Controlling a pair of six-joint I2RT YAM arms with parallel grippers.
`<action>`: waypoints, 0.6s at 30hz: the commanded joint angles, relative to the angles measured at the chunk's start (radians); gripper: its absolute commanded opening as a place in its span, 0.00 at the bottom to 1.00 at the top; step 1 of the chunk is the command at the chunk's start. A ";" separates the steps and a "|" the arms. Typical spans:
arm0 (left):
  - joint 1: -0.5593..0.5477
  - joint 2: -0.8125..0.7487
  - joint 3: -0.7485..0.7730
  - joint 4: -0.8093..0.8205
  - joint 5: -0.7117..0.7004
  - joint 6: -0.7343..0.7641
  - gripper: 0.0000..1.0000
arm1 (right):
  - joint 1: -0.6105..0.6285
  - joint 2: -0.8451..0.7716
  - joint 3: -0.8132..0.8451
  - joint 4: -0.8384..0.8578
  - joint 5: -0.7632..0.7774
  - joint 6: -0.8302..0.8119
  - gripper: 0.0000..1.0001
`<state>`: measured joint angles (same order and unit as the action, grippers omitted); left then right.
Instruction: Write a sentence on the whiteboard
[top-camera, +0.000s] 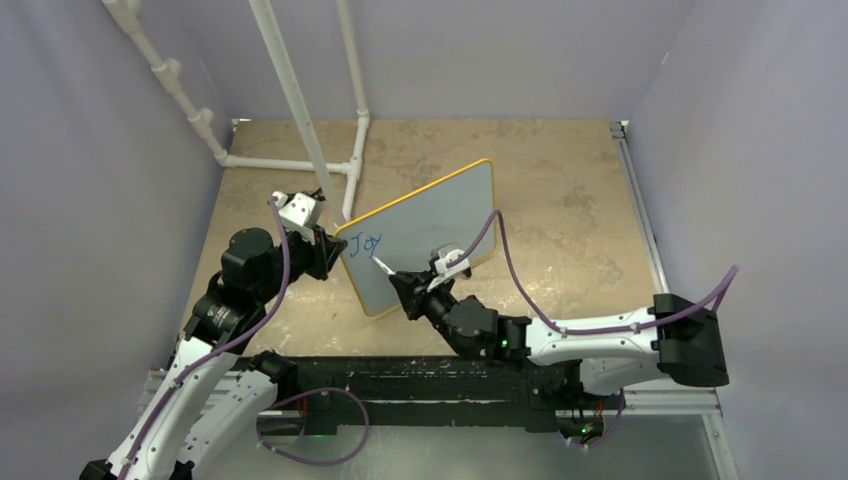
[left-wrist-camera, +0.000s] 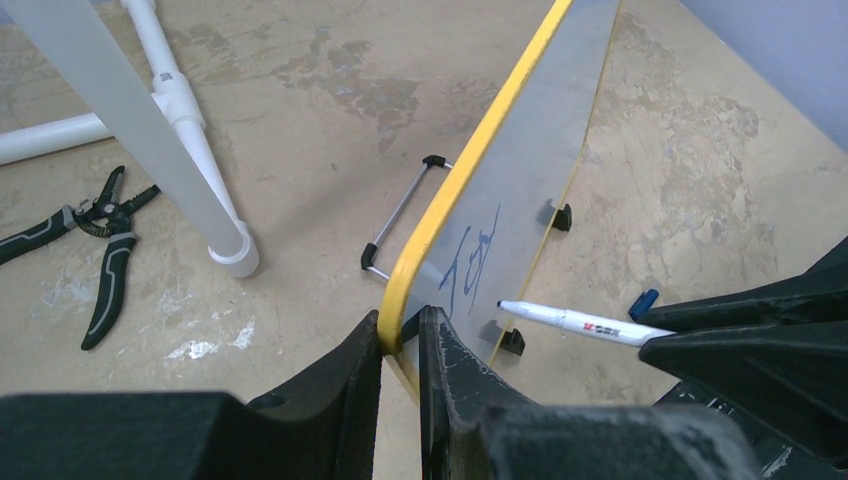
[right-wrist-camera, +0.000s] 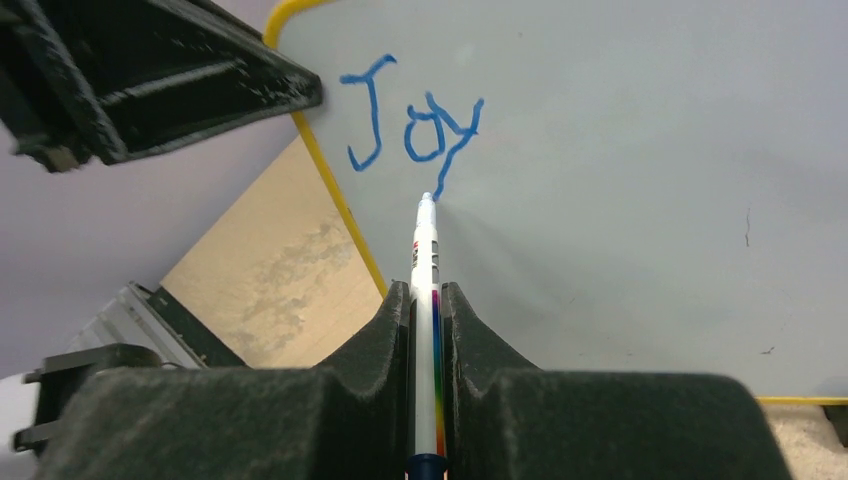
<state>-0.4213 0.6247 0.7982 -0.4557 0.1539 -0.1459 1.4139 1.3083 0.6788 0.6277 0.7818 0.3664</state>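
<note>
The whiteboard (top-camera: 440, 215), white with a yellow rim, stands tilted on the table. My left gripper (top-camera: 335, 252) is shut on its rim at the upper left corner; in the left wrist view the gripper (left-wrist-camera: 400, 325) has the yellow edge (left-wrist-camera: 405, 290) pinched between its fingers. The sentence (right-wrist-camera: 410, 125) reads only "Joy" in blue, also visible as the sentence (top-camera: 368, 243). My right gripper (right-wrist-camera: 427, 295) is shut on a white marker (right-wrist-camera: 425, 250), whose tip sits at the lower end of the y's tail. From the left wrist, the marker (left-wrist-camera: 580, 322) points at the whiteboard (left-wrist-camera: 540, 170).
A white PVC pipe frame (top-camera: 300, 110) stands behind and left of the board, one leg (left-wrist-camera: 190, 130) close to it. Black pliers (left-wrist-camera: 100, 240) lie on the table at the left. A blue cap (left-wrist-camera: 643, 300) lies near the board's front. The board's wire stand (left-wrist-camera: 400, 215) juts out behind.
</note>
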 joint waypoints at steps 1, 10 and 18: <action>-0.001 -0.003 0.030 -0.029 -0.007 0.009 0.00 | 0.005 -0.104 0.002 -0.055 -0.008 0.011 0.00; -0.001 0.024 0.109 -0.071 -0.001 0.026 0.50 | -0.004 -0.226 -0.048 -0.112 0.005 -0.036 0.00; -0.001 0.137 0.236 0.002 0.100 0.038 0.70 | -0.098 -0.298 -0.083 -0.077 -0.073 -0.064 0.00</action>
<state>-0.4213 0.7025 0.9619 -0.5293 0.1822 -0.1272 1.3666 1.0519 0.6109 0.5228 0.7555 0.3313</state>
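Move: The right hand, gripping the marker, has the blank board beside "Joy" about 8 cm ahead, straight on and roughly 2 cm higher; "Joy" itself lies some 7 cm ahead, 6 cm left and 2 cm up. The left hand has the whiteboard's upper-left corner right between its fingers; from it "Joy" is about 6 cm right, 1 cm back and 3 cm lower, and the marker tip some 7 cm right, 3 cm back and 5 cm lower. The right hand keeps its grip on the marker and carries its tip away from the tail of the "y", first mostly up about 4 cm, then on to the right, some 5 cm in all, to in front of the blank board beside the word. Meanwhile the left hand opens its fingers from nearly shut to about two thirds, lets go of the whiteboard's corner and then rises some 4 cm clear of it. ##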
